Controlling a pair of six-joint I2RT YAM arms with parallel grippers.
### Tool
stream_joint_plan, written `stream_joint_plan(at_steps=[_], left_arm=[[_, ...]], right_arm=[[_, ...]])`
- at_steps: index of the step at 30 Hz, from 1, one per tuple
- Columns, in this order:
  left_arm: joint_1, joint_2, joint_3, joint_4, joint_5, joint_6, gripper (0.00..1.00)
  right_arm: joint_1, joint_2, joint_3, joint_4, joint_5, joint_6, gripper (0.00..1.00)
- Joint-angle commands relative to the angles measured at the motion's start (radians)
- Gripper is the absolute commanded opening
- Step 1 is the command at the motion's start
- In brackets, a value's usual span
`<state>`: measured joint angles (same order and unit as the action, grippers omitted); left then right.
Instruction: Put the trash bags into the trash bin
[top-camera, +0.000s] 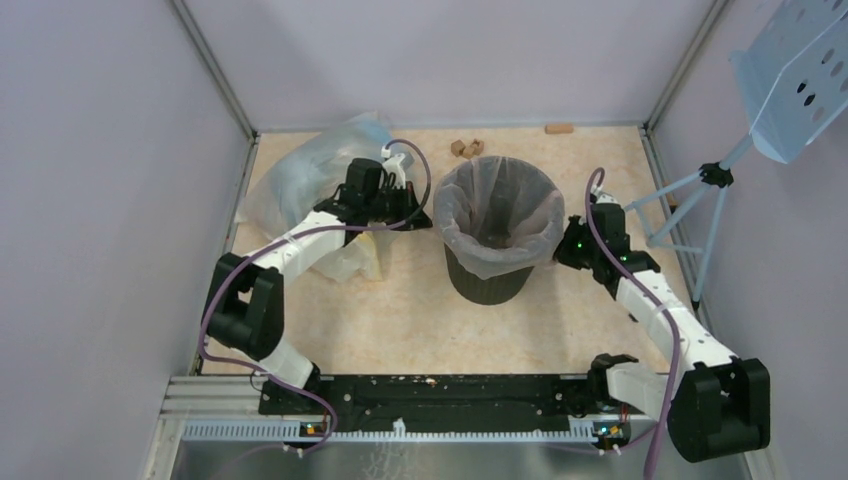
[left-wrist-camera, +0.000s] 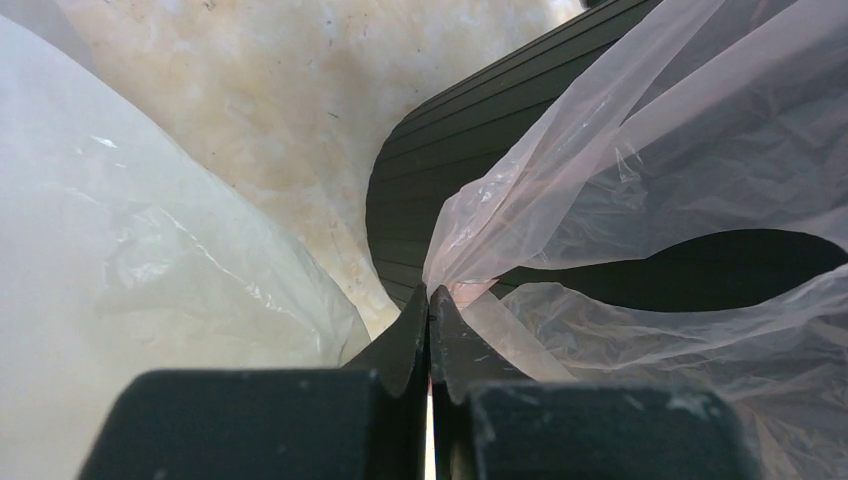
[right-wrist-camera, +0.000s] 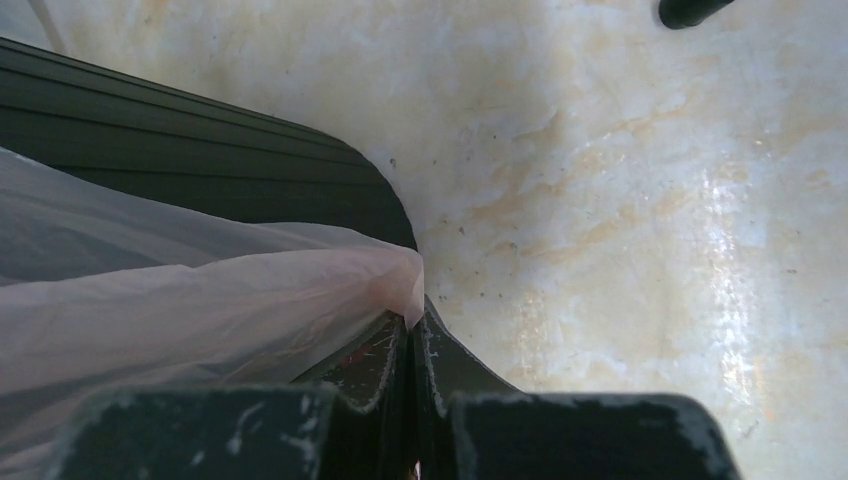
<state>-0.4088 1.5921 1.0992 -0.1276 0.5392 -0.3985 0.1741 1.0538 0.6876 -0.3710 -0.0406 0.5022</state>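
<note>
The black ribbed trash bin (top-camera: 495, 288) stands mid-table with a pale pink see-through trash bag (top-camera: 497, 215) spread inside it and folded over its rim. My left gripper (top-camera: 428, 222) is at the bin's left rim, shut on a gathered pinch of the bag's film (left-wrist-camera: 640, 150), and its jaws (left-wrist-camera: 430, 292) are pressed together beside the bin's wall (left-wrist-camera: 420, 200). My right gripper (top-camera: 560, 255) is at the right rim. In its wrist view the jaws (right-wrist-camera: 413, 318) are shut on a corner of the film (right-wrist-camera: 200, 310) against the bin's side (right-wrist-camera: 200, 160).
A heap of clear and whitish plastic bags (top-camera: 310, 170) lies at the back left, close behind my left arm, and shows again as white film (left-wrist-camera: 150, 270). Small brown blocks (top-camera: 466, 147) lie by the back wall. A blue perforated panel on a tripod (top-camera: 700, 210) stands at the right.
</note>
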Motion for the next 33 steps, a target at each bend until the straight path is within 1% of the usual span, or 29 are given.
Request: stream_joint_plan(at_steps=[1,6,11,13,16,17,19,21,23,24,28,30,31,32,33], left_arm=[[-0.01,-0.024,-0.024,0.077,0.024,-0.028,0.0],[-0.012,-0.037,-0.069,0.134,0.026,-0.064,0.0],[-0.013,-0.068,-0.172,0.28,0.053,-0.145,0.0],[-0.013,-0.08,-0.205,0.337,0.057,-0.176,0.0],[-0.013,-0.105,-0.233,0.364,0.041,-0.201,0.0],[-0.013,-0.123,-0.242,0.368,0.028,-0.207,0.0],[-0.013,-0.157,-0.261,0.372,-0.012,-0.218,0.0],[-0.011,-0.198,-0.285,0.388,-0.061,-0.233,0.09],[-0.011,-0.236,-0.31,0.403,-0.099,-0.246,0.15],[-0.01,-0.252,-0.322,0.409,-0.113,-0.252,0.18],[-0.007,-0.305,-0.344,0.383,-0.166,-0.278,0.28],[-0.006,-0.327,-0.343,0.343,-0.193,-0.28,0.35],[-0.003,-0.337,-0.341,0.319,-0.21,-0.281,0.42],[-0.002,-0.347,-0.338,0.293,-0.231,-0.28,0.46],[-0.001,-0.357,-0.34,0.274,-0.248,-0.279,0.48]], right_arm=[[-0.007,0.016,-0.034,0.115,-0.027,0.037,0.0],[-0.007,0.05,-0.07,0.177,-0.063,0.041,0.01],[-0.007,0.079,-0.081,0.213,-0.097,0.051,0.06],[-0.007,0.076,-0.082,0.215,-0.093,0.054,0.09],[-0.007,0.045,-0.074,0.184,-0.049,0.055,0.12],[-0.007,0.023,-0.074,0.173,-0.03,0.054,0.14],[-0.007,-0.04,-0.08,0.166,-0.016,0.047,0.24],[-0.007,-0.125,-0.104,0.178,-0.009,0.046,0.39],[-0.007,-0.213,-0.123,0.179,-0.004,0.045,0.49],[-0.007,-0.238,-0.126,0.17,-0.003,0.044,0.51],[-0.007,-0.281,-0.103,0.096,0.005,0.041,0.54],[-0.007,-0.285,-0.089,0.056,0.019,0.039,0.54],[-0.007,-0.285,-0.084,0.042,0.025,0.038,0.54],[-0.007,-0.284,-0.082,0.031,0.031,0.037,0.52],[-0.007,-0.281,-0.082,0.025,0.034,0.038,0.51]])
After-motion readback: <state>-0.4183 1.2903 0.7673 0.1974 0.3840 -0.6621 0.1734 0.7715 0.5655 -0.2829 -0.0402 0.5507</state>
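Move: Close beside the bin's outer wall, both hands pinch the pink liner. The trash bin's middle lies some 12 cm right of the left hand and 4 cm nearer the base. The filled trash bag's middle is about 19 cm to the left hand's left, 5 cm farther out and 8 cm lower. From the right hand, the bin is about 12 cm left and 2 cm ahead, and the tripod foot some 10 cm ahead, 5 cm right, 12 cm lower. Drawing the liner's two sides a little farther down outside the bin, the left hand sinks and backs 2–3 cm while the right sinks as much and edges in towards the bin. Both then open about halfway, let go and rise, the left some 6 cm, swinging about 15 degrees counter-clockwise and easing left off the bin, the right about 7 cm, drawing slightly back as its fingertips tip up. ##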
